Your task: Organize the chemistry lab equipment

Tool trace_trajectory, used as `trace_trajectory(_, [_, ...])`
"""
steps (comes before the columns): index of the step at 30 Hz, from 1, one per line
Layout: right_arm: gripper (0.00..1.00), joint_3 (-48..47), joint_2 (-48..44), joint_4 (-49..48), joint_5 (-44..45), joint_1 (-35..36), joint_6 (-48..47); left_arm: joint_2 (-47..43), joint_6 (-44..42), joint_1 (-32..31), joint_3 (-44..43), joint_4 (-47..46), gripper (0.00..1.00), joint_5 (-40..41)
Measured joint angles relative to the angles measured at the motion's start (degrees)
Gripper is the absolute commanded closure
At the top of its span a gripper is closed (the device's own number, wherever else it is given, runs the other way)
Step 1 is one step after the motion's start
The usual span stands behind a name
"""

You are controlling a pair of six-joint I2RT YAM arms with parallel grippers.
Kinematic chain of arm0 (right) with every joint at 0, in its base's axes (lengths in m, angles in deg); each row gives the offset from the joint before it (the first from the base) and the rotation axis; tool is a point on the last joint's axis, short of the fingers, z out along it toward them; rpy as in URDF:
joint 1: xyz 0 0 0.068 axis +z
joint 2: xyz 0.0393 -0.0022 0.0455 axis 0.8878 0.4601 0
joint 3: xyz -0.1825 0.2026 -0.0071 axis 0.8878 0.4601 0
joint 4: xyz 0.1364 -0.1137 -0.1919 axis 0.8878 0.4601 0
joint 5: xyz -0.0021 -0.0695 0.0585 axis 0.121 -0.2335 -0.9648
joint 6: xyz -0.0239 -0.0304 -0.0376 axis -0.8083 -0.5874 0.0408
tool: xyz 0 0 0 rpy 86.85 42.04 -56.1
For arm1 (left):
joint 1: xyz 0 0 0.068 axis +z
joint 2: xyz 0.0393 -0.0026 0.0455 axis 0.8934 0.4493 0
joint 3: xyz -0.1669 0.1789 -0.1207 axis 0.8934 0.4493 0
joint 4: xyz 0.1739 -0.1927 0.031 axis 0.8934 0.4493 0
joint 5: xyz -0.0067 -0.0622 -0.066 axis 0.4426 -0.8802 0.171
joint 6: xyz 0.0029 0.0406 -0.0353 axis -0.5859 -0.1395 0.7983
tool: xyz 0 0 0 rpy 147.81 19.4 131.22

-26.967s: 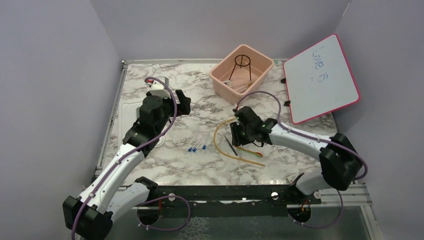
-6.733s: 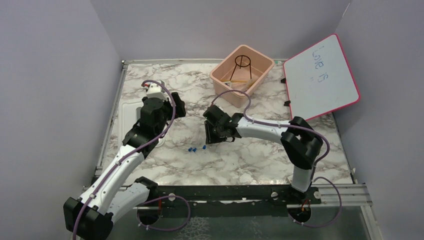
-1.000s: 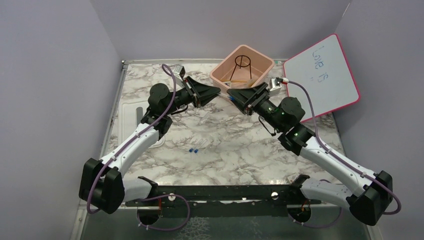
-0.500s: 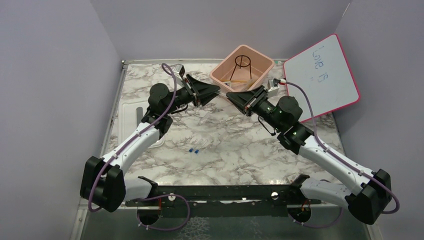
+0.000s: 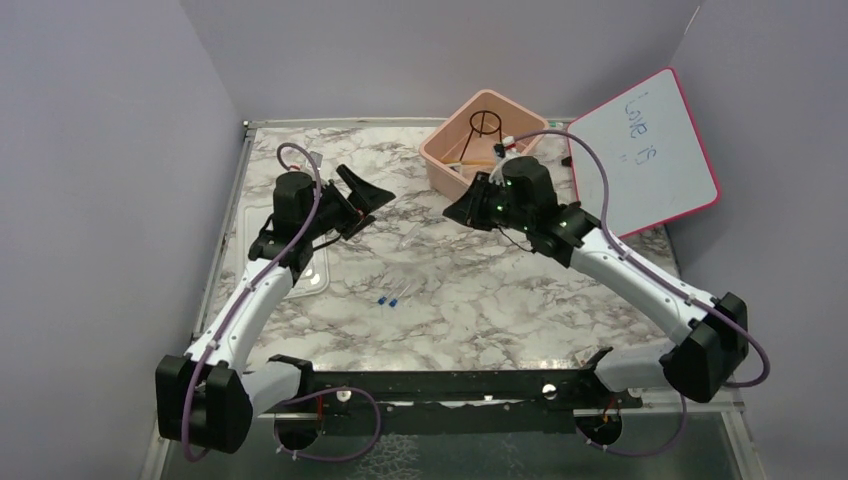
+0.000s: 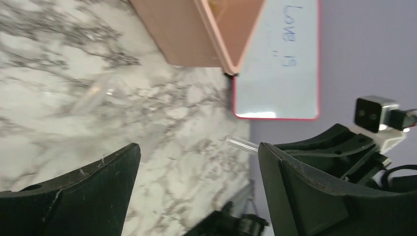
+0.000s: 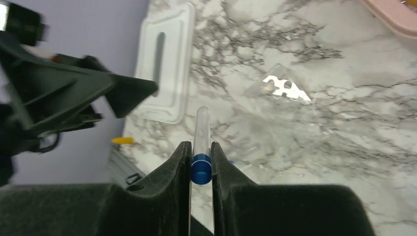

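Observation:
A clear test tube (image 7: 202, 125) with a blue cap (image 7: 201, 169) sticks out from my right gripper (image 7: 200, 152), which is shut on its capped end. In the top view that gripper (image 5: 455, 212) hangs above the table just in front of the pink bin (image 5: 443, 163). A black wire tripod (image 5: 485, 124) and tan pieces lie in the bin. My left gripper (image 5: 364, 205) is open and empty, well to the left of the tube; its wrist view shows the tube's tip (image 6: 241, 143) beside the right finger (image 6: 314, 187). Two small blue-tipped pieces (image 5: 394, 297) lie mid-table.
The pink-framed whiteboard (image 5: 645, 155) leans at the back right. A white lid (image 7: 164, 64) lies flat at the table's left side, under the left arm. A clear glass or plastic item (image 7: 280, 88) rests on the marble near the bin. Purple walls close in the table.
The left gripper opened, let go of the tube and drew back to the left. The right gripper closed on the tube's capped end and now carries it alone, toward the front, farther from the bin.

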Motion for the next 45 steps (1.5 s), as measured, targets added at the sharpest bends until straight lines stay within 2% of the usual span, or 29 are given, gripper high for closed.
trace_trajectory(2, [0.87,-3.3,4.0,5.7,0.0,0.0,-5.8,-1.6,-8.0,0.7,-2.5,8.6,0.08,4.1])
trace_trajectory(5, [0.87,-8.8,10.5,13.2,0.1,0.2,-13.4,-2.8,-17.2,0.7,-7.4,15.8,0.08,7.9])
trace_trajectory(9, [0.88,-15.6,18.8,22.0,1.0,1.6,-20.6,-4.3,-26.3,0.7,-10.8,19.9,0.08,13.4])
trace_trajectory(14, [0.88,-22.3,26.4,31.2,1.8,4.0,-25.0,-4.7,-32.8,0.3,-8.9,23.1,0.08,21.0])
trace_trajectory(19, [0.88,-27.8,30.8,39.3,3.1,5.5,-26.8,-4.6,-35.9,-1.1,-5.3,24.3,0.08,26.7])
trace_trajectory(26, [0.89,-32.0,34.8,45.3,3.6,6.6,-27.8,-4.6,-38.7,-4.8,-3.2,24.4,0.08,31.9])
trace_trajectory(37, [0.91,-37.7,39.8,47.5,8.0,8.3,-27.3,-5.7,-40.5,-7.6,-3.1,24.7,0.08,36.3])
trace_trajectory(45, [0.91,-38.3,41.2,47.9,8.9,8.3,-26.8,-5.9,-41.0,-8.0,-3.1,25.1,0.08,37.9])
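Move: The right hand already holds the blue-capped test tube; the clear rack it is bound for lies some 22 cm below it, about 4 cm ahead and 4 cm to its left. Two more capped tubes lie on the table roughly 10 cm to this hand's left and 4 cm back, and the pink box stands about 24 cm ahead and 8 cm to the right. From the empty left hand the rack is about 2 cm ahead, 9 cm to the right and 20 cm below. Keeping its pinch on the test tube by the blue cap, the right hand sinks about 16 cm towards the clear rack, fast at first and then easing off, while the wrist swings the fingers from sideways-left to nearly straight down, so that the tube's free end comes close over the rack's near part. The left hand, already open and empty, draws some 9 cm to the left and ends about 6 cm lower, away from the right hand, its fingers tipping down by about 50 degrees. ##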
